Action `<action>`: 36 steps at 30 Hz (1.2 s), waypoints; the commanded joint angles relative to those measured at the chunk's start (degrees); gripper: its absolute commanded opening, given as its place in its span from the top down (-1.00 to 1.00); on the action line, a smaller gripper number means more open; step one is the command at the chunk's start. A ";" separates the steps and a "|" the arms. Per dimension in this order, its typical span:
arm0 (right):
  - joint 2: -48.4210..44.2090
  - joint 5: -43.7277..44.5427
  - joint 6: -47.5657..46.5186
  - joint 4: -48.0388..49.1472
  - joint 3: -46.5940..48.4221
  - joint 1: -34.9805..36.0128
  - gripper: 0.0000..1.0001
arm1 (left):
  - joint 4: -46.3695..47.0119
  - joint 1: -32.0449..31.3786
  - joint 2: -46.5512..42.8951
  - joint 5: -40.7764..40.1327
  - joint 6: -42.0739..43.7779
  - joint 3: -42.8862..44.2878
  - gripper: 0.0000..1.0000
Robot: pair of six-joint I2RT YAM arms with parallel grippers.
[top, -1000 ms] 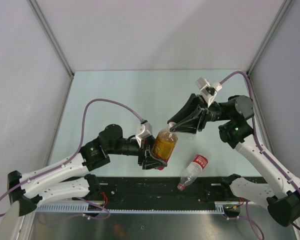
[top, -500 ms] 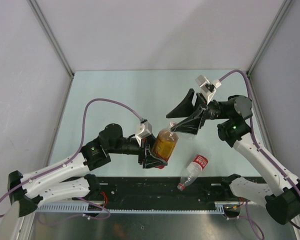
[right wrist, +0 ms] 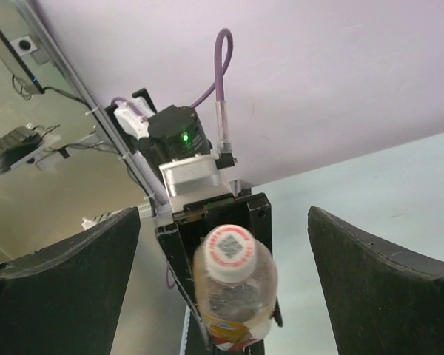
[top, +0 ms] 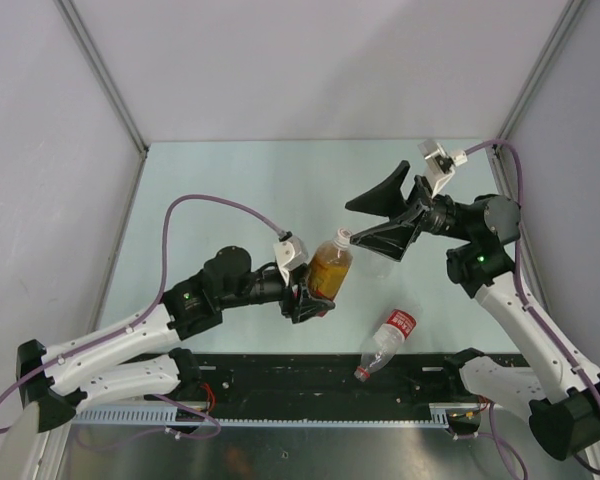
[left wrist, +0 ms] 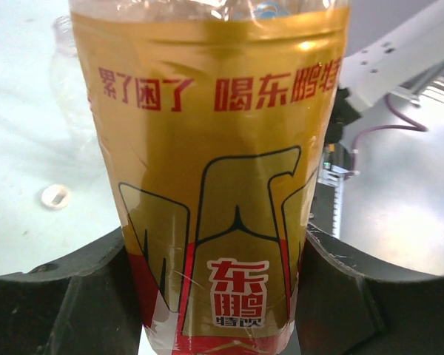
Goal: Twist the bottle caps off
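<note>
My left gripper is shut on the short amber bottle, gripping its lower body with the red-yellow label. The bottle leans up to the right, and its white cap with red print sits on the neck. My right gripper is open wide. Its fingers stand on either side of the cap, apart from it. A clear bottle with a red-white label lies on the table with a red cap. A loose white cap lies on the table.
A clear unlabelled bottle shows behind the amber one in the left wrist view. A black strip runs along the table's near edge by the arm bases. Grey walls close the table in on three sides.
My right gripper went from shut on the cap to wide open and drew back to the right. The left gripper moved and turned the bottle a little.
</note>
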 commanded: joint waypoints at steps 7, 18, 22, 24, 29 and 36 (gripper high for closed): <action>-2.15 15.16 -2.81 -9.99 0.56 -1.58 -0.99 | -8.98 -0.98 2.09 -22.65 2.04 5.19 1.00; -0.92 26.86 -4.19 -23.25 2.81 -0.79 -0.99 | -19.76 -8.23 10.34 -47.71 2.23 11.97 1.00; 0.25 31.88 -6.52 -30.22 4.89 1.05 -0.99 | -23.16 -11.17 14.17 -55.79 2.39 14.81 1.00; 1.46 33.71 -7.20 -33.34 6.16 2.03 -0.97 | -24.51 -12.22 15.75 -58.50 2.31 15.91 1.00; 5.33 34.68 -7.79 -39.44 8.80 3.78 -0.72 | -26.24 -13.03 17.64 -61.53 1.60 17.22 1.00; 7.94 34.38 -8.29 -42.75 9.80 5.41 -0.49 | -26.70 -13.15 17.70 -61.57 0.97 17.09 1.00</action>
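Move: The cap, still on the amber bottle in the left grip, is about 3 cm to the right hand's left and 3 cm below it, level with it fore and aft. From the right hand, the clear bottle lies some 20 cm ahead, 9 cm right, and the loose white cap about 16 cm straight ahead; the red-label bottle is 9 cm back, 9 cm right. All three are 40-odd cm below. From the left hand, the amber bottle's cap is about 5 cm ahead, 4 cm right, 12 cm above. Forward and down together go both hands. The left keeps its grip on the amber bottle, travels about 8 cm forward, sinking and drifting left, swings counter-clockwise and tips its fingers downward, leaning the bottle's top towards the right hand. The right goes some 11 cm forward, dropping 10 cm mostly late, turns about 30 degrees clockwise while rolling, and begins closing its wide-open fingers around the cap without gripping it yet. ##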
